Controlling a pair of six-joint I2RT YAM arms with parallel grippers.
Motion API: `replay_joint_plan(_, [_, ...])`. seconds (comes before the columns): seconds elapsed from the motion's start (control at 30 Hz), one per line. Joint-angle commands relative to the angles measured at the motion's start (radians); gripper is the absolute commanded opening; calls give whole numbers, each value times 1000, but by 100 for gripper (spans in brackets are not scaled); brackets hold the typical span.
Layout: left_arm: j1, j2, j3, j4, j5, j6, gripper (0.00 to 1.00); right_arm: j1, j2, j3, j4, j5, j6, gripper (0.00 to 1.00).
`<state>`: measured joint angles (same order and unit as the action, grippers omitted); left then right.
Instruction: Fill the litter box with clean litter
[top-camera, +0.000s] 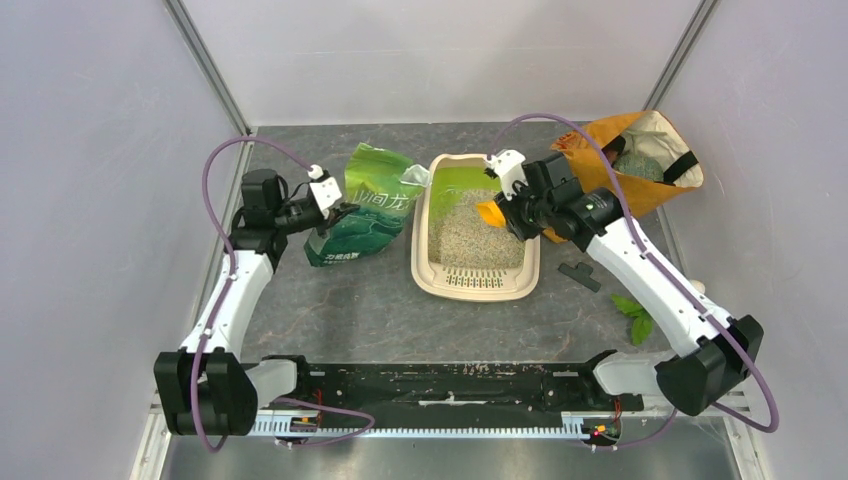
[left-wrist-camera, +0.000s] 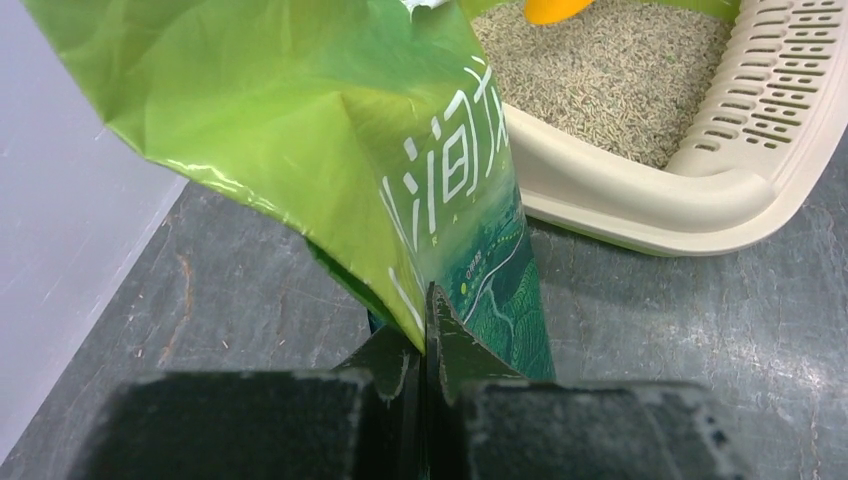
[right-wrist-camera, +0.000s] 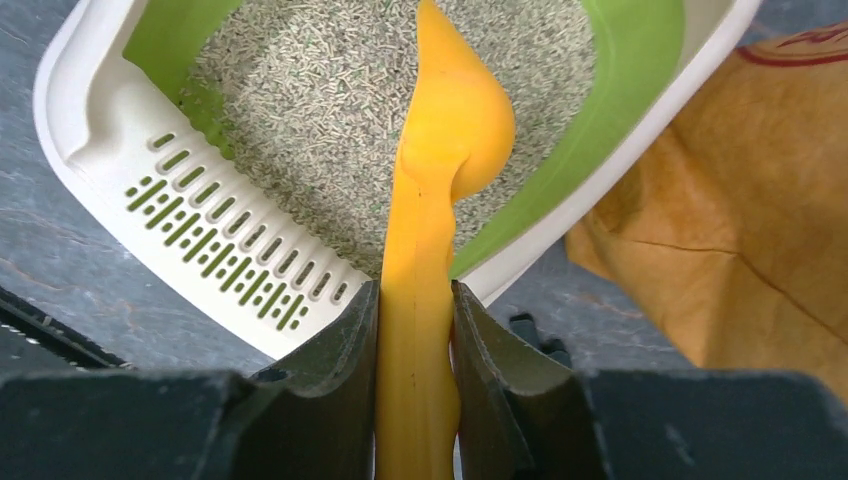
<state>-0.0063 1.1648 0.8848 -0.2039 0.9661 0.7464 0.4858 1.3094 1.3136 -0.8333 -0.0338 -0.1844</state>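
Note:
The litter box (top-camera: 421, 250), beige-rimmed with a lime-green inside, sits mid-table with its slotted grate (top-camera: 476, 281) toward me. Pale sandy clean litter (top-camera: 478, 232) covers its floor. My right gripper (top-camera: 507, 212) hovers over the box's right side, shut on the handle of an orange scoop (right-wrist-camera: 447, 140). The scoop's bowl hangs above the litter (right-wrist-camera: 310, 90). My left gripper (left-wrist-camera: 428, 312) is shut on the edge of a green printed bag (left-wrist-camera: 320, 130). That bag (top-camera: 366, 203) stands left of the box, its torn top leaning toward the box rim (left-wrist-camera: 640, 195).
An open orange fabric bag (top-camera: 640, 160) lies behind and right of the box, close to my right arm. A small dark clip (top-camera: 580, 274) and a green leafy piece (top-camera: 633, 314) rest on the table to the right. Enclosure walls stand on three sides.

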Motion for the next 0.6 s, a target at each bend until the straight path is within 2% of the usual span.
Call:
replay_joint_plan(0.0, [37,-45,2,110,4,-99,2,36,-62,32,24,145,-80,0])
replay_joint_plan(0.13, [86,-46,-4,185,-10,-204,2,35,-113,82,68,-35,32,0])
replay_joint_plan(0.27, [134,-36,-4,261,-33,-274,2,67,-46,160,115,-51,195,0])
replay_joint_plan(0.37, [166,-20,-2,314,-75,-336,2,120,17,166,204,-41,319,0])
replay_joint_plan(0.5, [200,-12,-3,367,-162,-376,2,240,128,196,276,27,380,0])
replay_joint_plan(0.57, [226,-2,-2,395,-198,-407,2,300,192,223,308,141,438,0])
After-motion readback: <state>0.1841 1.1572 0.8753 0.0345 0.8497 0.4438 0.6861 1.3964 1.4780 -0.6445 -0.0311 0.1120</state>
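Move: In the right hand, the yellow scoop points down over the litter box, whose middle lies about 6 cm to that hand's left, 2 cm ahead and 17 cm below. From it the green litter bag is some 28 cm left, 6 cm ahead and 10 cm lower, and the orange tote 22 cm right, 12 cm ahead and 14 cm lower. The left hand already holds the bag, its middle 8 cm below, 2 cm right and 1 cm ahead; from that hand the box sits about 25 cm right, 3 cm back and 18 cm below. Raising the scoop out over the litter, the right hand first climbs about 8 cm, then sweeps some 11 cm left towards the box's left rim, sinking slightly at the end and rolling its left side up. Meanwhile the left hand, still pinching the bag, draws it left, away from the box, and a little forward and up, turning about 20 degrees counter-clockwise. ##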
